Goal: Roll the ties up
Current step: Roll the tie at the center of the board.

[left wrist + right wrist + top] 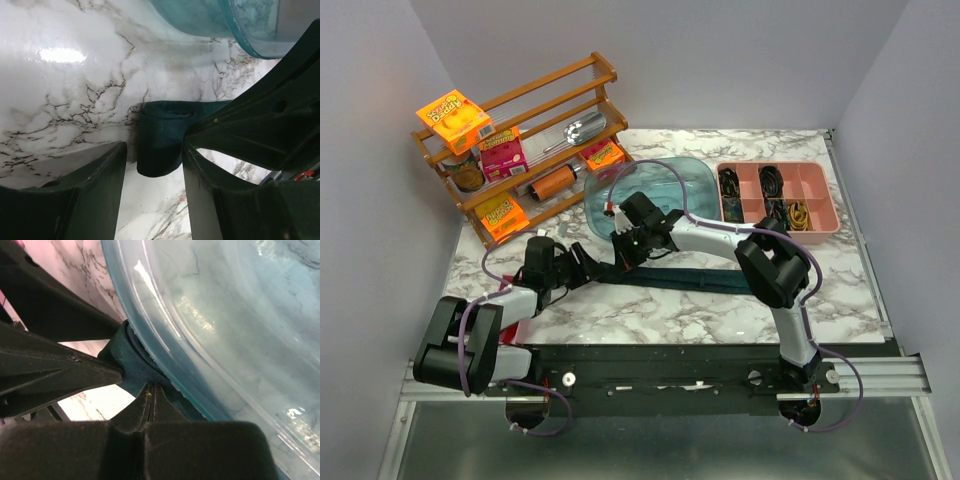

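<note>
A long dark teal tie (705, 281) lies across the marble table in front of the arms. Its left end is folded into a short thick wad (157, 142). My left gripper (154, 147) is open and straddles that wad; the right finger (210, 200) touches its side and the left finger (95, 190) stands apart from it. In the top view the left gripper (585, 268) sits just left of my right gripper (623, 258). The right gripper (151, 386) is shut, its tips pressed onto the tie's fabric (130, 360) next to the tub's edge.
The translucent blue tub (660, 185) stands right behind both grippers, its rim (165, 335) almost touching the tie. A pink divided tray (820, 222) sits at the back right. A wooden rack (520, 150) with boxes and jars stands at the back left.
</note>
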`<state>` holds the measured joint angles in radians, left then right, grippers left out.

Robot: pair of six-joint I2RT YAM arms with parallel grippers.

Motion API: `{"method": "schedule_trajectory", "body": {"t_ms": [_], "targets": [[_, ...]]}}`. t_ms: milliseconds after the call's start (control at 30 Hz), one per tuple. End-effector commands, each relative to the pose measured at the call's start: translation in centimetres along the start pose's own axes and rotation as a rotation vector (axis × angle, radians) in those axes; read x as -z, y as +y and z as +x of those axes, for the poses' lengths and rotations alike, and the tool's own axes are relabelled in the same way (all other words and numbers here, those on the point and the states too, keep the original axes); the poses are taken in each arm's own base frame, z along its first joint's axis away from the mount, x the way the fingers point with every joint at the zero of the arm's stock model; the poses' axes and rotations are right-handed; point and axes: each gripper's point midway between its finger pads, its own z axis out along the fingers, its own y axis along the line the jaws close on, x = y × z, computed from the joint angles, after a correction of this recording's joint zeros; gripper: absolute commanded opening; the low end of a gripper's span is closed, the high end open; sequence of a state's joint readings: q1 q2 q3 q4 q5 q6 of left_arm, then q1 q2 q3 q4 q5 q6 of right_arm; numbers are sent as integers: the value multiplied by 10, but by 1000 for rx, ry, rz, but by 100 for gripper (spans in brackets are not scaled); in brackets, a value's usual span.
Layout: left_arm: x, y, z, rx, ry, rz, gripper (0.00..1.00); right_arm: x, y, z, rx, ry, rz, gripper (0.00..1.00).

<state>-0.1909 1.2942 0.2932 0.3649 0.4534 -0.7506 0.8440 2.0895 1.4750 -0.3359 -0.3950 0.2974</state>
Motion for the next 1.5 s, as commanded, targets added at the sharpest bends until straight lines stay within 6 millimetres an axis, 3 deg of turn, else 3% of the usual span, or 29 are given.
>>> {"method": "schedule_trajectory", "body": {"t_ms": [0, 67, 300, 400, 600, 1000, 1467], "targets": [[-4, 0, -2, -7, -8, 19, 57, -2, 3, 12, 23, 31, -40, 0], [-7, -3, -3, -10, -3, 39, 53, 0, 3, 12, 24, 28, -33, 1], [-13, -12, 0, -20, 8, 89, 19, 1, 5, 8, 25, 19, -40, 1], [-13, -12, -1, -29, 0, 87, 9, 2, 4, 6, 25, 15, -32, 0], [-7, -9, -2, -21, 0, 35, 0, 11, 3, -4, 33, -24, 2, 0], [10, -4, -15, -48, -15, -116, 0, 13, -2, -13, 39, -38, 49, 0], [17, -26, -29, -199, -34, -302, 0, -8, -6, -11, 15, -9, 42, 0]]}}
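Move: The tie's small rolled end lies almost between the left hand's open fingers, its middle about 1 cm ahead, 2 cm to the right and 1 cm below. From that hand the flat part of the tie runs off to the right, its middle some 18 cm right and 2 cm back, and the teal tray stands about 16 cm ahead and 13 cm right. From the right hand, the roll is about 4 cm to the left, level with it, 1 cm lower. The left hand eases about 1 cm to the right and slightly down while its fingers close and pinch the rolled end of the tie, then lifts some 4 cm from its lowest point with that grip kept, rolling its left side up by about 15 degrees. The right hand, fingers still shut, keeps its tips at the tie just right of the roll, first staying nearly still, then nudging about 1.5 cm forward and slightly up as the left hand lifts. ##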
